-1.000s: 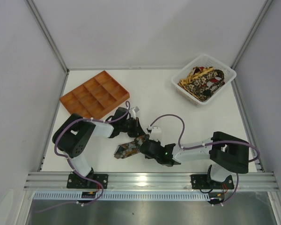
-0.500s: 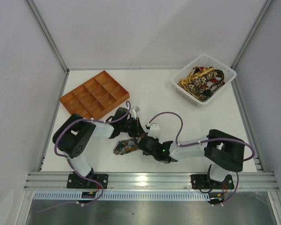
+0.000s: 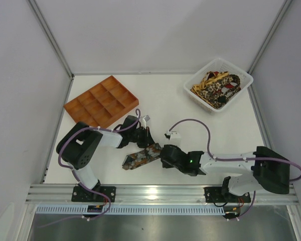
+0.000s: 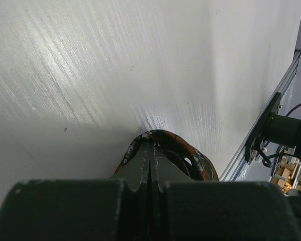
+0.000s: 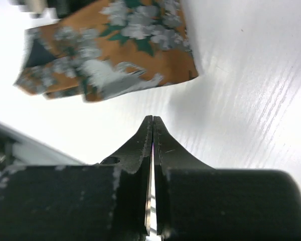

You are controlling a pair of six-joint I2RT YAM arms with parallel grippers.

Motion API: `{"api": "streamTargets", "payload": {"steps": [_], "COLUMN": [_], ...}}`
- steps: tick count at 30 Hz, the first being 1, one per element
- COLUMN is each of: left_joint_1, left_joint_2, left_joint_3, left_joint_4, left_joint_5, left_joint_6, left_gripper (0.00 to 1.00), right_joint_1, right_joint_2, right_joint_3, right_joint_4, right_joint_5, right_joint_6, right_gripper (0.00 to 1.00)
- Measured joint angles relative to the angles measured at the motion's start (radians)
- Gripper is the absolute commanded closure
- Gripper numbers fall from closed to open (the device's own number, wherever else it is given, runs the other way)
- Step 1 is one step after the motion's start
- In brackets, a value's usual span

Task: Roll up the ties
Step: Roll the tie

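Observation:
A tie [image 3: 139,157] with a rust-orange, black and pale floral pattern lies partly folded on the white table near the front, between both arms. My left gripper [image 3: 149,142] comes at its upper right end from the left. In the left wrist view the tie [image 4: 193,154] curls in a loop tightly over the tips of that gripper [image 4: 151,143], which is shut on it. My right gripper [image 3: 162,151] is shut and holds nothing. In the right wrist view its tips [image 5: 153,119] stop just short of the tie's [image 5: 110,45] lower edge.
A white basket [image 3: 221,61] at the back right holds more patterned ties [image 3: 215,86] in a heap. An orange compartment tray [image 3: 101,100] sits at the back left, just behind the left arm. The metal rail [image 3: 160,191] runs along the front edge.
The right arm has swung its elbow and base link out to the right, and its gripper has drawn back slightly from the tie. The tie has shifted a little; the left gripper has barely moved.

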Motion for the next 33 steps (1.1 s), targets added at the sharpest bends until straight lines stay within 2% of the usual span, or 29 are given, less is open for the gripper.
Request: {"api": "streamTargets", "payload": {"steps": [5, 9, 13, 21, 27, 33], "left_joint_1": [0.000, 0.000, -0.001, -0.001, -0.001, 0.000], "left_joint_2": [0.000, 0.000, 0.000, 0.000, 0.000, 0.000], "left_joint_3": [0.008, 0.008, 0.008, 0.009, 0.009, 0.009], "left_joint_4": [-0.013, -0.014, -0.014, -0.014, -0.014, -0.013], "left_joint_5": [0.000, 0.000, -0.001, -0.001, -0.001, 0.000], "left_joint_6": [0.011, 0.015, 0.018, 0.018, 0.019, 0.019], "left_gripper": [1.00, 1.00, 1.00, 1.00, 0.99, 1.00], "right_joint_1": [-0.054, -0.211, -0.362, -0.436, -0.467, -0.489], "right_joint_2": [-0.145, -0.185, -0.100, 0.126, 0.215, 0.278], "right_joint_3": [-0.010, 0.002, 0.062, 0.090, 0.077, 0.079], "right_joint_4": [-0.008, 0.035, 0.084, 0.235, 0.359, 0.451], "right_joint_5": [-0.110, -0.345, -0.608, -0.996, -1.144, -1.204], "right_joint_6": [-0.075, -0.175, -0.256, -0.311, -0.296, -0.282], "right_gripper": [1.00, 1.00, 1.00, 1.00, 1.00, 1.00]}}
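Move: My shut right fingertips hang close beside the tie. The partly rolled end, an open loop, lies about 5 cm to their left, 4 cm ahead and some 4 cm below. The tie's flat tail is roughly 15 cm to the left of them and 2 cm back. My left fingertips sit shut in the loop, its middle about 2 cm back, 2 cm right and level with them; from them the tail is about 9 cm left and 8 cm back. I lift my shut right fingers about 7 cm, swinging some 4 cm forward, then bring them left and part-way back down, drawing slightly back, to end over the rolled end beside my left fingers. On the way I roll that hand left side up and turn it counter-clockwise some 35 degrees, so the fingers point more to the left. My left hand stays put, its fingers still in the loop. ##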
